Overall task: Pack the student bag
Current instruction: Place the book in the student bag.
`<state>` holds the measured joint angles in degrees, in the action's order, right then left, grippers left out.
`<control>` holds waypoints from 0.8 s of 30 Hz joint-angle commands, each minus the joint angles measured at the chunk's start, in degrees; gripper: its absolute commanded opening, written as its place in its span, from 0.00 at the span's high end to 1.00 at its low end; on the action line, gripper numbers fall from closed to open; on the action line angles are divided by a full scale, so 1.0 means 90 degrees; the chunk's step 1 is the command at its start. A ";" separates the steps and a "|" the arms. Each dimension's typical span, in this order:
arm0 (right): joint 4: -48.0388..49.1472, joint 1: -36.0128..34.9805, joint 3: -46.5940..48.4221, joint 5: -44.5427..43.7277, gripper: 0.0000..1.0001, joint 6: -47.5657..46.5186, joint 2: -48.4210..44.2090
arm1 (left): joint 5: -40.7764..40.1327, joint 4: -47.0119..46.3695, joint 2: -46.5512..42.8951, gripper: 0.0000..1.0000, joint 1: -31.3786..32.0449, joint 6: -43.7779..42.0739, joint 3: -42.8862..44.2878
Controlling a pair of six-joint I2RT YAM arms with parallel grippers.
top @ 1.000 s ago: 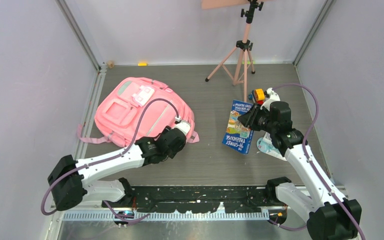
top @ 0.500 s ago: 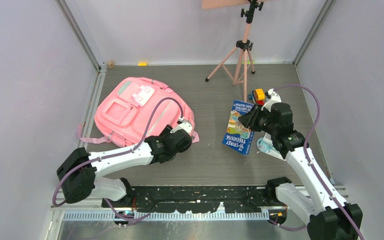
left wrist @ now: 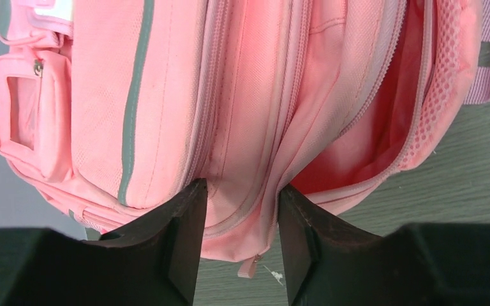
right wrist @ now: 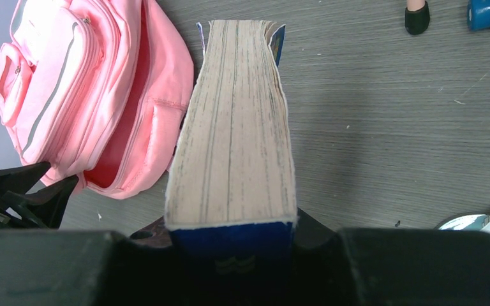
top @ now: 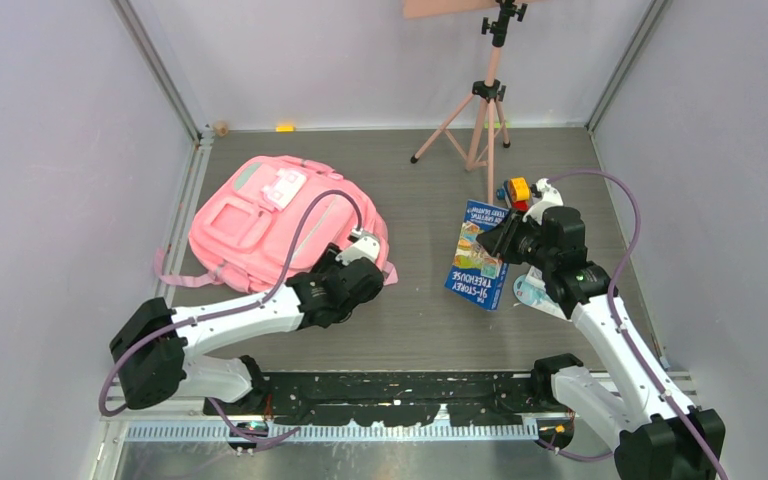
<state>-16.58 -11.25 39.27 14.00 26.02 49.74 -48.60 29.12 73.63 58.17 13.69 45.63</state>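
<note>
The pink student bag point(top: 260, 215) lies flat at the left of the table, its main compartment unzipped and showing a red inside point(left wrist: 383, 127). My left gripper point(left wrist: 237, 188) is at the bag's near right edge, open. Its fingers point(left wrist: 185, 217) stand either side of the fabric strip next to that opening, and a zip pull point(left wrist: 247, 268) hangs between them. My right gripper point(right wrist: 230, 229) is shut on the spine end of a thick blue book point(top: 478, 255) and holds it tilted over the middle of the table. The book's page edge point(right wrist: 236, 127) faces the right wrist camera.
A pink tripod point(top: 485, 100) stands at the back centre. An orange and blue toy point(top: 516, 190) lies just behind the right gripper. A white and teal pack point(top: 535, 293) lies under the right arm. Grey walls close the table in on three sides.
The left arm's elbow has shifted slightly right and the gripper has edged back into the bag's near edge, its jaws narrowing slightly. The right arm and the book have barely moved.
</note>
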 commanded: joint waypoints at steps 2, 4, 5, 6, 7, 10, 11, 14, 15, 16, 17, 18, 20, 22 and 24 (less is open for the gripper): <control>0.0555 -0.0001 0.0034 0.0020 1.00 0.0178 -0.0204 | -0.0861 -0.0515 0.0121 0.58 -0.0067 -0.0043 0.0079; 0.0579 -0.0001 0.0001 0.0034 1.00 0.0204 -0.0209 | -0.0933 -0.0537 0.0331 0.61 -0.0067 -0.0132 0.0147; 0.0581 -0.0001 -0.0005 0.0031 1.00 0.0209 -0.0211 | -0.0947 -0.0587 0.0413 0.69 -0.0067 -0.0214 0.0161; 0.0582 -0.0001 -0.0011 0.0029 1.00 0.0237 -0.0213 | -0.0995 -0.0622 0.0463 0.78 -0.0067 -0.0280 0.0174; 0.0582 -0.0001 -0.0028 0.0027 1.00 0.0260 -0.0213 | -0.1097 -0.0629 0.0483 0.86 -0.0070 -0.0339 0.0199; 0.0594 -0.0001 -0.0042 0.0048 1.00 0.0466 -0.0221 | -0.1434 -0.0533 0.0277 1.00 -0.0067 -0.0412 0.0353; 0.0608 -0.0001 -0.0045 0.0103 1.00 0.0531 -0.0228 | -0.1507 -0.0471 0.0049 1.00 -0.0067 -0.0417 0.0430; 0.0853 0.0002 -0.0056 0.0360 1.00 0.1150 -0.0237 | -0.1629 -0.0313 -0.0610 1.00 -0.0067 -0.0565 0.0623; 0.1097 0.0001 -0.0093 0.0545 0.99 0.1540 -0.0205 | -0.1610 -0.0273 -0.0833 1.00 -0.0074 -0.0656 0.0691; 0.1255 -0.0012 -0.0114 0.0657 0.99 0.1751 -0.0175 | -0.1562 -0.0222 -0.1022 1.00 -0.0077 -0.0742 0.0755; 0.1622 -0.0031 -0.0178 0.0855 0.99 0.2202 -0.0094 | -0.1454 -0.0129 -0.1210 1.00 -0.0098 -0.0787 0.0840; 0.1859 -0.0098 -0.0210 0.0988 0.99 0.2439 -0.0042 | -0.1291 0.0009 -0.1374 1.00 -0.0147 -0.0811 0.0978; 0.2549 -0.0289 -0.0303 0.1029 1.00 0.3028 0.0163 | -0.0818 0.0277 -0.1674 1.00 -0.0384 -0.0862 0.1178; 0.3110 -0.0565 -0.0342 0.0908 0.99 0.3458 0.0418 | -0.0143 0.0625 -0.1850 1.00 -0.0885 -0.0856 0.1385; 0.3536 -0.0945 -0.0275 0.0719 0.99 0.3746 0.0720 | 0.0527 0.0860 -0.1987 1.00 -0.1342 -0.0878 0.1535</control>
<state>-1.87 -14.66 35.51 19.64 48.49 53.12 -52.49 33.10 58.50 52.21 6.85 55.11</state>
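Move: The open rim of the bag's flap is almost between my left fingertips, about 1 cm ahead and 1 cm below. The bag's mouth lies some 5 cm to their right, level ahead and 4 cm lower, and a strap end about 13 cm right. From my right hand, holding the book, the mouth is about 24 cm left, 3 cm nearer and 13 cm down; beyond that hand, a tripod foot stands 8 cm ahead and 2 cm right, the toy car 12 cm ahead and 7 cm right. I dip my left hand about 1 cm and shut its fingers, pinching the flap's rim, then pull it up some 13 cm, drifting left about 4 cm as the fingertips tilt up. My right hand keeps its grip on the book, holds almost still at first, then carries it about 5 cm left towards the bag's mouth, rising slightly and rolling its left side up some 20 degrees. ##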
